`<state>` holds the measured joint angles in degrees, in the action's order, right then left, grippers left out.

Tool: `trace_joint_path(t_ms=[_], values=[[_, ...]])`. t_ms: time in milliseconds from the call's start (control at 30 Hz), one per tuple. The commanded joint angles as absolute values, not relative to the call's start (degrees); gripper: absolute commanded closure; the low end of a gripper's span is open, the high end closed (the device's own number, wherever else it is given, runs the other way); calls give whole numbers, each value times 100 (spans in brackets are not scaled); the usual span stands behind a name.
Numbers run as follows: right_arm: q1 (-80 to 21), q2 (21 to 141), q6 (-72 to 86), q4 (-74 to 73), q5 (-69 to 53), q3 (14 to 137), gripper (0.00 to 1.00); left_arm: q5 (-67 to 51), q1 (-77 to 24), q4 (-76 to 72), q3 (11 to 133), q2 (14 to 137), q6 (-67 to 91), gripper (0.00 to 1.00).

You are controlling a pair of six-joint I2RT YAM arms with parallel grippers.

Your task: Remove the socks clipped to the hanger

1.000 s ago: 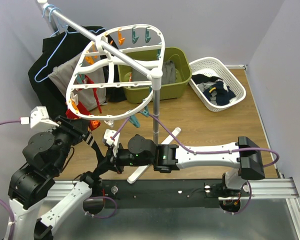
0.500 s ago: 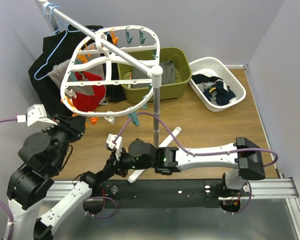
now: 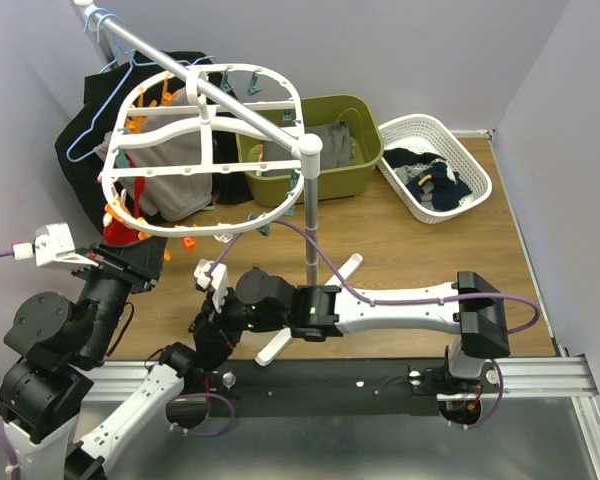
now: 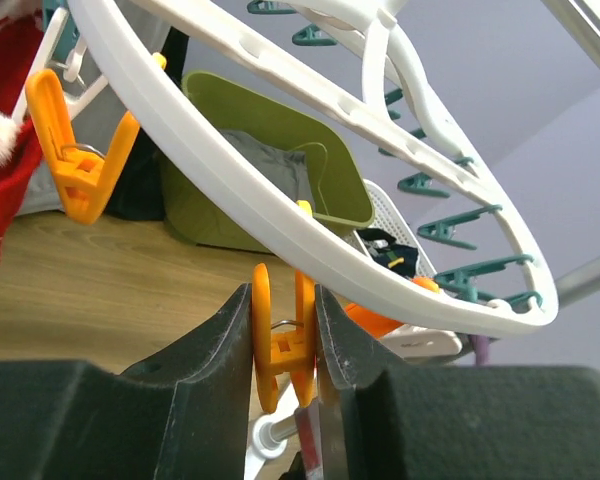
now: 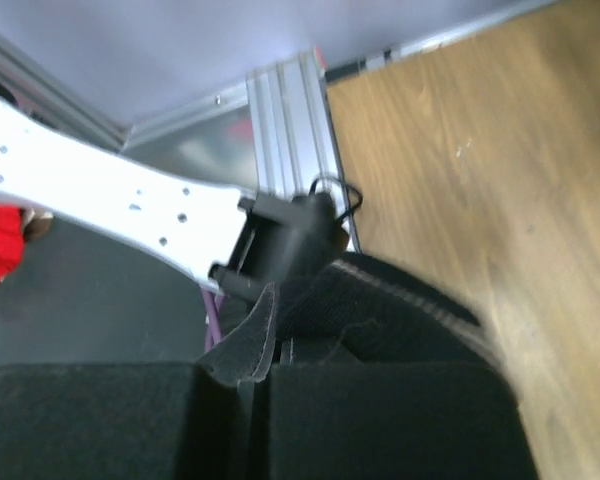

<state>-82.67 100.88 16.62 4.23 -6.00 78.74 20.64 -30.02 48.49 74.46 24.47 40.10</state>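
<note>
The white oval hanger hangs tilted from the rack, ringed with orange and teal pegs. My left gripper reaches up under its near rim and is shut on an orange peg, pinching the peg's two arms together. A red sock with white trim hangs from the left side of the hanger. My right gripper is low by the left arm's base, shut on a dark sock that drapes over its fingers.
The rack's metal pole stands just behind the right arm. A green bin and a white basket of dark clothes sit on the wooden floor behind. A black garment and a light-blue wire hanger hang at the left.
The hanger has swung left and flattened. My left jaws have narrowed onto the orange peg. The right gripper has moved down a little, taking the dark sock away from the hanger.
</note>
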Motion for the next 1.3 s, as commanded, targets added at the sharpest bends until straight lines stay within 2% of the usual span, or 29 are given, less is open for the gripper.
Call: trace_joint_path(t_ms=[0,300,700,900,1267], values=[[-8156,10213,1362,80,-580,8498,99,1688,-3006,4693,7348,2364,3990,100],[-8060,10046,1160,-298,-27,8569,99,1705,-3015,4737,7435,2347,3859,100],[-7989,9607,80,-1045,-457,8543,99,1643,-3006,4711,7795,2320,3604,100],[-7981,9773,-308,-1713,-396,8807,99,1916,-3015,4614,8051,2382,3376,100],[-7972,10089,-430,-1854,-307,9325,99,1793,-3023,4711,8086,2382,3340,100]])
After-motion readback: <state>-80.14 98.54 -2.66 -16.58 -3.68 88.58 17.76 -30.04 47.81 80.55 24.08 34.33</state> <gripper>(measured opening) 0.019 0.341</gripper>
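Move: About 50 cm ahead of the right hand, which already holds the dark sock, and some 50 cm to its right stands the white basket, roughly 18 cm lower. The green box is about as far ahead but only 20 cm to the right; the stand's pole rises about 18 cm ahead and 20 cm right. The hanger hangs some 27 cm ahead and 22 cm higher. From the left hand the basket lies about 40 cm ahead, 55 cm right and 38 cm down. Carrying the dark sock clear below the hanger, the right hand first rises about 4 cm while going forward, then sinks a little and turns back to its right towards the basket, rolling some 15 degrees and dipping its closed fingers. The left hand keeps its pinch on the orange clip, nearly still at first, then raises it about 4 cm and draws slightly back. ##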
